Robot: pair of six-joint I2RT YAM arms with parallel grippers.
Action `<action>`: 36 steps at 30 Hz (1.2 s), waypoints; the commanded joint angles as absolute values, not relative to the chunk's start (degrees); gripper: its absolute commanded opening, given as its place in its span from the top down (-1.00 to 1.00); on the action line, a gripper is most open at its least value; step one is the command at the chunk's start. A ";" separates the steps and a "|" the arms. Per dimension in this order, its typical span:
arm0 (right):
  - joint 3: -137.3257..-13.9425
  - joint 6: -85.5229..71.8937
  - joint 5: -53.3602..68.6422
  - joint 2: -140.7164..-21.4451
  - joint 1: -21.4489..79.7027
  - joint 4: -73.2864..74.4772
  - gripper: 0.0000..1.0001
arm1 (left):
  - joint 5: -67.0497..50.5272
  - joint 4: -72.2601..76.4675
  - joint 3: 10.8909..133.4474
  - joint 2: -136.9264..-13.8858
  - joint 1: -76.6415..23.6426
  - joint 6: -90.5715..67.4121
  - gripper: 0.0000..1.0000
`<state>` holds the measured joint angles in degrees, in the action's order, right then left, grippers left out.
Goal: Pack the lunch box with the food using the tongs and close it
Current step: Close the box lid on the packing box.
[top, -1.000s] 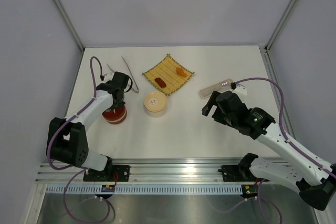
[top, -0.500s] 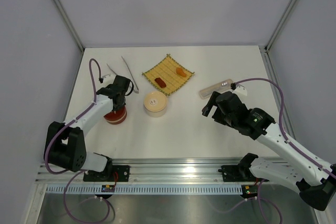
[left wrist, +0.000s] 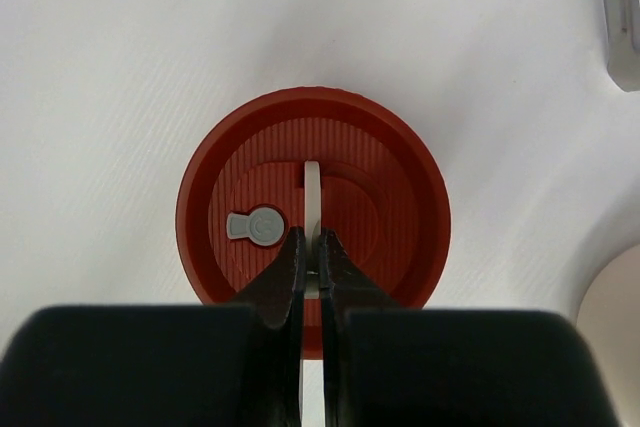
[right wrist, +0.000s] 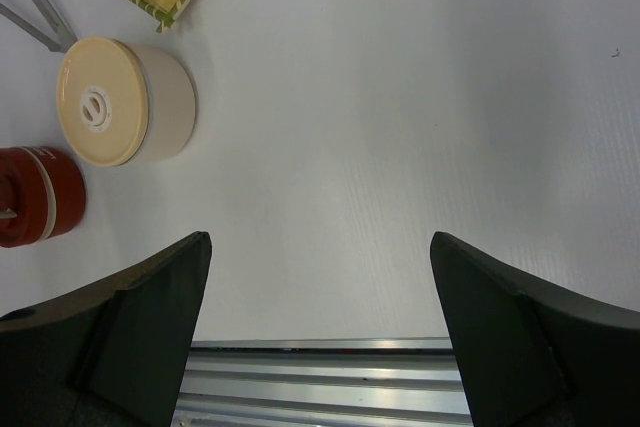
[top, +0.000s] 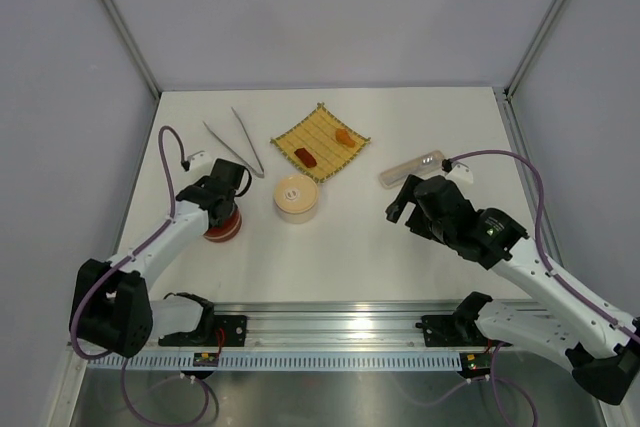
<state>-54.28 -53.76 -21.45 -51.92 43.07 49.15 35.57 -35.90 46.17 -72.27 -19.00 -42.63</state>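
Observation:
The lunch box [top: 297, 197] stands mid-table with its cream lid on; the right wrist view shows the lunch box [right wrist: 120, 102] at upper left. Two pieces of food lie on the woven yellow mat [top: 322, 142]: a red one [top: 306, 155] and an orange one [top: 344, 136]. The tongs [top: 235, 142] lie left of the mat, untouched. My left gripper [left wrist: 311, 242] is shut on the thin white handle of the red lid [left wrist: 370, 217], which sits on the red-brown tin [top: 222, 225]. My right gripper [right wrist: 320, 237] hangs open over bare table, right of the lunch box, holding nothing.
A translucent oblong case [top: 410, 167] lies just beyond the right gripper [top: 398, 209]. A tongs tip [left wrist: 620, 17] shows at the top right of the left wrist view, and the lunch box rim [left wrist: 615, 297] at its lower right. The metal rail [right wrist: 330, 387] runs along the near edge.
My left arm has drawn back toward the near side, its wrist now straight over the red lid, and the red-brown tin has shifted slightly nearer. The right arm has not moved.

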 commanded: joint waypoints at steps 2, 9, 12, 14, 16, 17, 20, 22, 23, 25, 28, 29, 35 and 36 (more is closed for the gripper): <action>-53.96 -54.14 -22.24 -50.71 43.15 48.78 -0.98 | 39.81 -31.73 44.74 -66.63 -19.42 -44.21 1.00; -53.61 -54.49 -21.97 -50.01 43.15 48.78 -0.98 | 39.12 -32.52 44.82 -67.49 -19.51 -44.47 1.00; -53.61 -54.58 -22.06 -49.92 43.15 49.04 -0.98 | 38.32 -32.70 45.09 -69.69 -19.51 -45.00 1.00; -53.44 -54.58 -22.24 -49.75 43.24 49.13 -0.98 | 38.06 -32.61 45.09 -71.01 -19.60 -45.17 1.00; -53.26 -54.67 -22.32 -49.75 43.15 49.13 -0.98 | 37.53 -32.08 44.83 -72.06 -19.60 -45.70 1.00; -53.17 -54.58 -22.15 -49.83 43.07 49.13 -0.98 | 37.27 -31.82 44.39 -73.03 -19.60 -45.96 1.00; -53.26 -54.58 -21.97 -50.10 43.15 49.13 -0.98 | 35.95 -31.81 43.86 -74.26 -19.51 -46.84 0.81; -53.44 -54.41 -21.97 -50.10 43.15 49.13 -0.98 | 35.60 -32.69 44.03 -73.92 -19.60 -47.11 0.48; -53.44 -54.32 -22.15 -50.10 43.15 49.22 -0.98 | 35.60 -32.87 44.12 -73.31 -19.60 -46.94 0.22; -53.44 -54.32 -22.32 -49.92 43.15 49.22 -0.98 | 36.03 -33.74 44.65 -70.85 -19.51 -46.32 -0.02; -53.44 -54.23 -22.06 -50.01 43.15 49.04 -0.98 | 36.91 -36.46 46.75 -67.95 -19.60 -45.97 -0.18; -53.44 -54.23 -22.15 -50.18 43.15 49.04 -0.98 | 37.35 -37.08 47.19 -67.16 -19.60 -45.97 -0.30; -53.44 -54.14 -21.53 -50.71 43.15 48.34 -0.98 | 38.58 -39.72 50.01 -62.84 -19.51 -45.35 -0.52; -53.52 -54.05 -21.62 -50.71 43.15 48.34 -0.98 | 38.58 -39.73 50.36 -62.75 -19.51 -45.09 -0.53</action>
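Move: The left hand pinches the upright handle of the red box lid, whose middle lies right beneath it, about 2 cm down. From this hand the cream box is some 16 cm right and 5 cm ahead, and the tongs are about 18 cm ahead and 3 cm right. The right hand, idle, has the red lid some 43 cm to its left, 7 cm ahead and 12 cm lower. Left hand, still gripping the lid's handle, rises 1 cm, lowers about 2, lets go and rises some 5. ##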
